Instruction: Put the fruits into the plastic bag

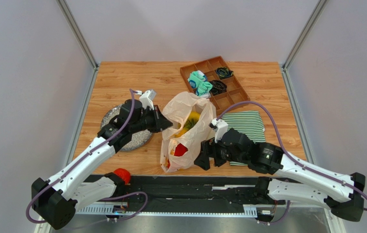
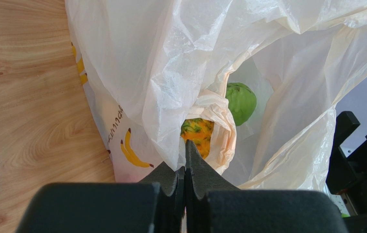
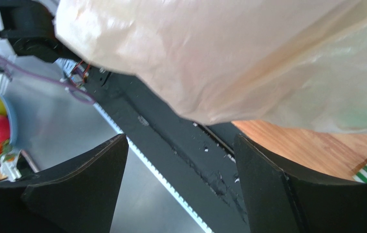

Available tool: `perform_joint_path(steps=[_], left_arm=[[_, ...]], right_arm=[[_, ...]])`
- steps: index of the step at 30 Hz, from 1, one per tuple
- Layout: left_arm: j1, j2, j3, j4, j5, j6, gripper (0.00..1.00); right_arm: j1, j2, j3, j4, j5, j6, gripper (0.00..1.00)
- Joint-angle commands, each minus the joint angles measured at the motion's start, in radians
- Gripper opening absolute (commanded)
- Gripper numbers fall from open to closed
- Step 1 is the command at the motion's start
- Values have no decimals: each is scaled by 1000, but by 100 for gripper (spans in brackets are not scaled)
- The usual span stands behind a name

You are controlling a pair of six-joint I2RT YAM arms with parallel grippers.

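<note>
The cream plastic bag (image 1: 185,131) lies mid-table with its mouth open toward the back. Red (image 1: 180,149) and yellow (image 1: 190,120) fruits show through it. My left gripper (image 1: 167,124) is shut on the bag's rim at its left side. In the left wrist view the gripper (image 2: 186,151) pinches the film, with the green fruit (image 2: 241,102) and the orange pineapple (image 2: 198,134) inside the bag (image 2: 161,63). One red fruit (image 1: 121,174) lies at the near edge by the left arm. My right gripper (image 1: 203,158) is open and empty beside the bag's lower right. In the right wrist view the gripper (image 3: 180,145) sits below the bag (image 3: 229,53).
A speckled grey plate (image 1: 134,141) lies under the left arm. A brown compartment tray (image 1: 234,99) with teal and black cloth bundles stands at the back right. A green-and-white striped cloth (image 1: 246,124) lies right of the bag. The black rail (image 1: 185,191) runs along the near edge.
</note>
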Motion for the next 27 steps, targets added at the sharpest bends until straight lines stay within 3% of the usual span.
perform_joint_path(steps=[1,7,13,16,18,19,20,23,27], left_arm=[[12,-14,3,6,16,4,0],[22,-15,6,-5,22,13,0],[29,-11,3,-5,26,16,0],[33,-9,2,-4,27,18,0],[35,-6,3,-1,33,17,0],[39,-6,5,1,38,15,0],[42,-2,8,4,41,13,0],[64,8,43,16,61,1,0],[110,44,179,18,99,-13,0]], right_arm=[[12,60,54,114,155,22,82],[13,146,85,157,205,16,80],[15,233,131,147,228,6,69],[15,252,141,166,208,-10,50],[13,261,152,185,193,-19,25],[15,263,158,186,188,-22,8],[12,263,180,186,188,-30,1],[4,244,243,156,198,-91,0],[-71,206,481,50,303,-229,0]])
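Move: The bag's near right rim, loose, lies about 5 cm ahead of the open right hand, some 4 cm to its left and 1 cm lower. Inside the bag, a red pepper sits roughly 8 cm left of that hand, 2 cm ahead and 12 cm down. Yellow fruit lies some 12 cm ahead, 3 cm left and 11 cm down. From the left hand, shut on the bag's left rim, the right rim is about 7 cm back, 7 cm right and slightly lower. Forward and left, nearly level, the open right hand travels about 6 cm to the bag's near right rim, closes completely and pinches the plastic, then rises some 5 cm with it, fingers tipping upward roughly 10 degrees. The left hand keeps its pinch on the opposite rim, easing barely a centimetre or so forward and left. ##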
